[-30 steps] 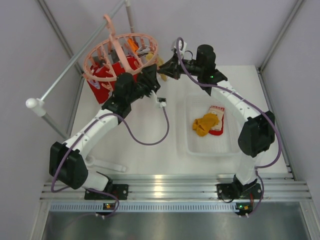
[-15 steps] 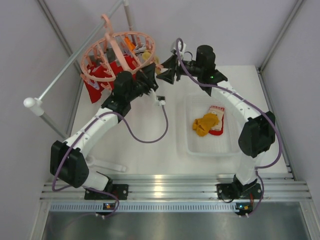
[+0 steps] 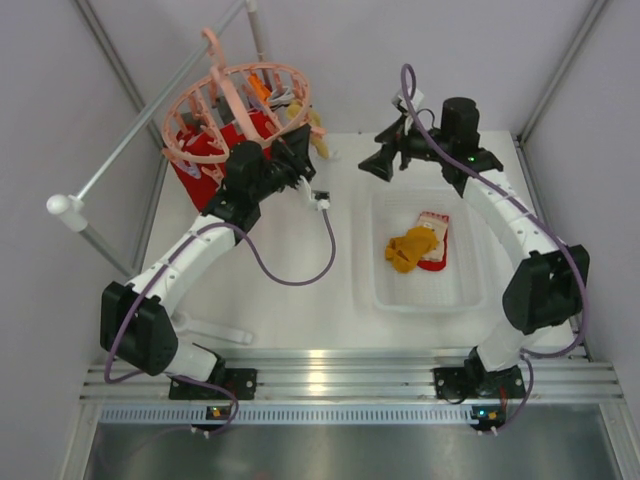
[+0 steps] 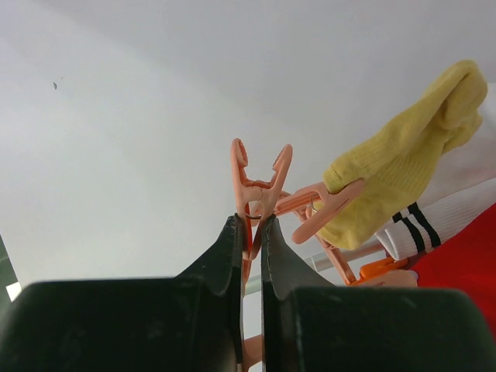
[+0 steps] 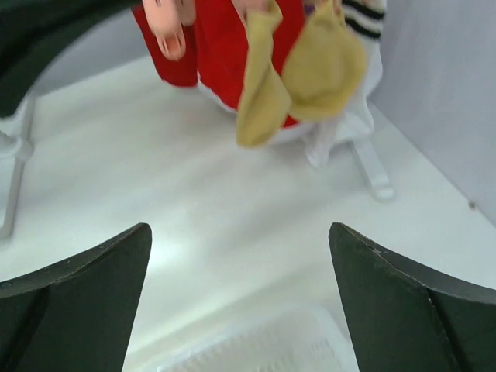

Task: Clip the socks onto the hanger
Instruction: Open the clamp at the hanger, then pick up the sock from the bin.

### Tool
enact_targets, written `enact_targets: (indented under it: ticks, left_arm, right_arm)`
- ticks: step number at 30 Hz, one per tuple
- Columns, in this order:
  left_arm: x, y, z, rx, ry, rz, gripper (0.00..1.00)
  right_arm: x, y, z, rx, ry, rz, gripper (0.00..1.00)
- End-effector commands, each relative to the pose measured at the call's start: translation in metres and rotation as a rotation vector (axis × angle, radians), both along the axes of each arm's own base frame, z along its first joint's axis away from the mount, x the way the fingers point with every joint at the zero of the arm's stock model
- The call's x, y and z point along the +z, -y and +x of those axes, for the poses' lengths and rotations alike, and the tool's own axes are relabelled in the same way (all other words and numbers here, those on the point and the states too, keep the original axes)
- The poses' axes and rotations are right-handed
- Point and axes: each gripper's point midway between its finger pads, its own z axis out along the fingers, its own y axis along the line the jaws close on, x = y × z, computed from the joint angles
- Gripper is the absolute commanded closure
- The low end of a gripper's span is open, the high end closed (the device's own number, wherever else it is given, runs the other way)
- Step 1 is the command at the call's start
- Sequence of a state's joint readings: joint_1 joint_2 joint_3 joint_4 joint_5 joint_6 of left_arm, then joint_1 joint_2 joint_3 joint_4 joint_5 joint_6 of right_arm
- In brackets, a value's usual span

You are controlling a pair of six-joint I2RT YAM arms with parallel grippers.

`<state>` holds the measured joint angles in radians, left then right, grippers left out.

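The salmon-pink hanger [image 3: 236, 105] hangs at the back left, with red socks [image 3: 215, 150] under its rings. My left gripper [image 3: 298, 160] reaches up to its right rim and is shut on a pink clip peg [image 4: 260, 178]. The neighbouring peg [image 4: 322, 205] holds a mustard-yellow sock [image 4: 403, 159], with a red sock [image 4: 461, 260] behind it. My right gripper [image 3: 381, 162] stands open and empty to the right of the hanger, and its wrist view shows the hanging yellow sock [image 5: 306, 70] ahead of it. Another yellow sock [image 3: 409, 248] and a red sock [image 3: 434, 250] lie in the tray.
A clear plastic tray [image 3: 380, 285] sits on the white table right of centre, below the right arm. A grey metal rail [image 3: 150, 125] with a white knob [image 3: 62, 208] runs along the left. Grey walls close in both sides. A white striped sock [image 4: 415, 225] hangs by the red one.
My right gripper opened, let go of the yellow sock and pulled back to the right. My left gripper closed on the clip peg. The hanger swung slightly.
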<state>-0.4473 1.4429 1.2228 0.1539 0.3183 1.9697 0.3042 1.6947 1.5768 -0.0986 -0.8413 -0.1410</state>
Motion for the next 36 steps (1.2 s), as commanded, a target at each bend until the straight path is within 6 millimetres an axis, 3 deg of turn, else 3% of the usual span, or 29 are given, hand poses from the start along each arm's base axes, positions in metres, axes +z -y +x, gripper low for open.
enact_targets:
  ticks: [1,2,4,7,9,11,16,21,36]
  left_arm:
    - [0.035,-0.007,-0.007,-0.009,0.080,-0.051,1.00]
    - [0.035,-0.007,-0.007,-0.010,0.079,-0.051,1.00]
    - [0.032,-0.008,-0.007,-0.009,0.076,-0.047,1.00]
    - [0.032,-0.008,-0.008,-0.010,0.076,-0.047,1.00]
    - [0.032,-0.008,-0.008,-0.012,0.073,-0.048,1.00]
    - [0.031,-0.007,-0.008,-0.016,0.073,-0.046,1.00]
    - [0.031,-0.007,-0.009,-0.018,0.071,-0.046,1.00]
    - [0.032,-0.008,-0.009,-0.016,0.072,-0.049,1.00]
    - [0.030,-0.011,-0.009,-0.008,0.058,-0.057,1.00]
  right_arm:
    - [-0.004,0.040,-0.025,-0.056,-0.022,-0.073,0.05]
    - [-0.032,0.049,-0.034,-0.066,-0.083,-0.122,0.07]
    - [-0.046,0.070,-0.038,-0.172,-0.114,-0.172,0.10]
    - [-0.103,0.107,-0.049,-0.413,-0.296,-0.241,0.21]
    - [-0.121,0.131,-0.050,-0.593,-0.364,-0.258,0.31]
    - [-0.141,0.143,-0.065,-0.712,-0.474,-0.232,0.38]
    - [-0.183,0.167,-0.099,-0.928,-0.693,-0.216,0.43]
    - [-0.206,0.174,-0.109,-1.018,-0.787,-0.199,0.52]
    - [-0.246,0.168,-0.072,-1.108,-0.857,-0.138,0.60]
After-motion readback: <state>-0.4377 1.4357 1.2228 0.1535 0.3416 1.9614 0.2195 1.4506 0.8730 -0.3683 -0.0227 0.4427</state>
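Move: The mustard sock in the white basket lies about 14 cm to the right hand's right, 8 cm nearer the base and some 33 cm below. The red-and-beige sock is about 6 cm to the right of the mustard sock and 3 cm farther out; behind the right hand's start, the yellow sock hangs about 10 cm to its left and 2 cm ahead. From the left hand the mustard sock is roughly 24 cm right, 9 cm back and 38 cm below. Down and to the right, drawing back, the right hand swings away from the hanger and sinks about 25 cm towards the mustard sock, edging forward again near the end. Its wrist turns clockwise and tips the fingers from pointing left to mostly down, while they close to about half open, empty. The left hand stays put and keeps its pinch on the hanger's clip, holding the clip's jaws apart. ##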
